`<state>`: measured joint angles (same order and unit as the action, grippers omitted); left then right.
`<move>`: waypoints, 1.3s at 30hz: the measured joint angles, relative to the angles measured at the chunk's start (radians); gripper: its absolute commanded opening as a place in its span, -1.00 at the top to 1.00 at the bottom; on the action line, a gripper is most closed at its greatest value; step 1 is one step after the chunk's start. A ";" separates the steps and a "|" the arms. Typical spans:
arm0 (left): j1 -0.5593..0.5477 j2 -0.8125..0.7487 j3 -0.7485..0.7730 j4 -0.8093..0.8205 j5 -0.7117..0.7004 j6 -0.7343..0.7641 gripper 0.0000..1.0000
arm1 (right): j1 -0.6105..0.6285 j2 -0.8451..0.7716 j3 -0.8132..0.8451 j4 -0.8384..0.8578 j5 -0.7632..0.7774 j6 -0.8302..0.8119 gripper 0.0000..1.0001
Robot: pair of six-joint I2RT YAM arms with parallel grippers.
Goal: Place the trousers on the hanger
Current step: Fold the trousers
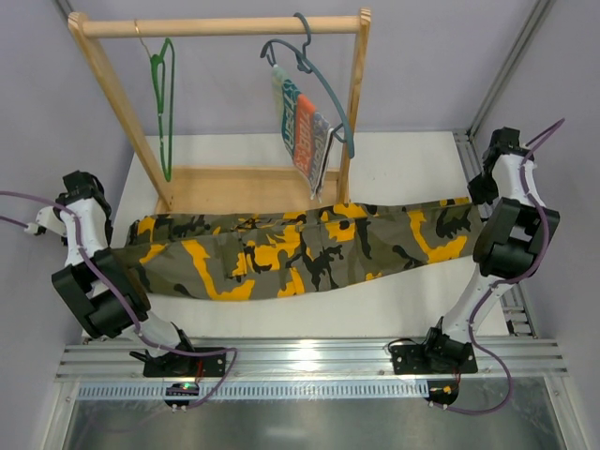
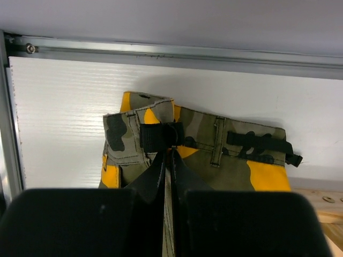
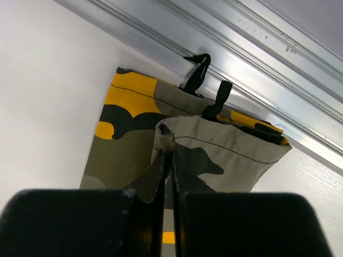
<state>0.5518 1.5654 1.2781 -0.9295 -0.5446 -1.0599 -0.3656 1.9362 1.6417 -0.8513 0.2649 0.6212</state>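
Observation:
The camouflage trousers (image 1: 309,248) lie stretched across the white table, waist at the left and leg ends at the right. In the left wrist view my left gripper (image 2: 170,155) is shut on the waistband (image 2: 161,136), beside a black strap and a belt loop. Over on the right wrist view, my right gripper (image 3: 171,155) is shut on a folded leg hem (image 3: 167,138), with the second leg end lying beneath it. The thin green hanger (image 1: 165,112) hangs from the left part of the wooden rail, behind the trousers and apart from both grippers.
A wooden rack (image 1: 220,26) stands at the back of the table, its base board just behind the trousers. A grey-blue hanger (image 1: 319,80) on the rail carries a striped cloth (image 1: 305,141). Metal rails (image 1: 309,356) border the table's near and right edges.

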 measured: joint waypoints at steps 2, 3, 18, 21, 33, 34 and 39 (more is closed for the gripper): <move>0.000 0.005 0.000 0.016 0.012 0.017 0.99 | 0.000 0.024 0.005 0.002 -0.006 -0.003 0.93; 0.000 0.006 0.000 0.027 0.020 0.023 0.99 | 0.000 0.034 0.008 0.005 -0.011 -0.003 0.92; 0.022 -0.051 -0.101 0.276 0.169 0.095 -0.78 | -0.006 0.026 -0.003 0.145 -0.092 -0.070 -0.05; 0.016 -0.126 -0.137 0.292 0.201 0.127 -1.00 | -0.006 -0.068 -0.108 0.172 -0.131 -0.077 -0.09; -0.029 -0.374 -0.354 0.344 0.239 0.206 -0.96 | -0.044 -0.433 -0.517 0.215 -0.191 -0.085 -0.11; -0.029 -0.373 -0.357 0.335 0.237 0.206 -0.96 | -0.058 -0.435 -0.542 0.222 -0.189 -0.085 -0.11; -0.029 -0.367 -0.347 0.260 0.200 0.199 -0.94 | -0.092 -0.438 -0.642 0.263 -0.190 -0.083 -0.11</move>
<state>0.5224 1.1980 0.9310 -0.6693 -0.3447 -0.8612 -0.4576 1.4986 1.0000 -0.5880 0.0753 0.5385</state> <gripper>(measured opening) 0.970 0.557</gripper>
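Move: The left hand holds the trousers' upper waist end; the far waist corner of the bottom layer lies about 8 cm ahead and some 7 cm below, with the rack's left foot roughly 13 cm ahead and 8 cm to the right. The right hand holds the upper cuff; the bottom layer's far cuff corner is around 4 cm ahead, 3 cm right and 6 cm down, and the black cuff straps lie level with the hand, 5 cm to its right. Both hands, still pinching the upper layer, carry it 3 to 4 cm farther forward and slightly down over the bottom layer, then open and let go. Left open, the left hand rises, swings about 5 cm right and sinks back over the waist end, its wrist turning clockwise. The right hand lifts, draws back about 13 cm and a little left, then sinks towards the near edge of the legs. ##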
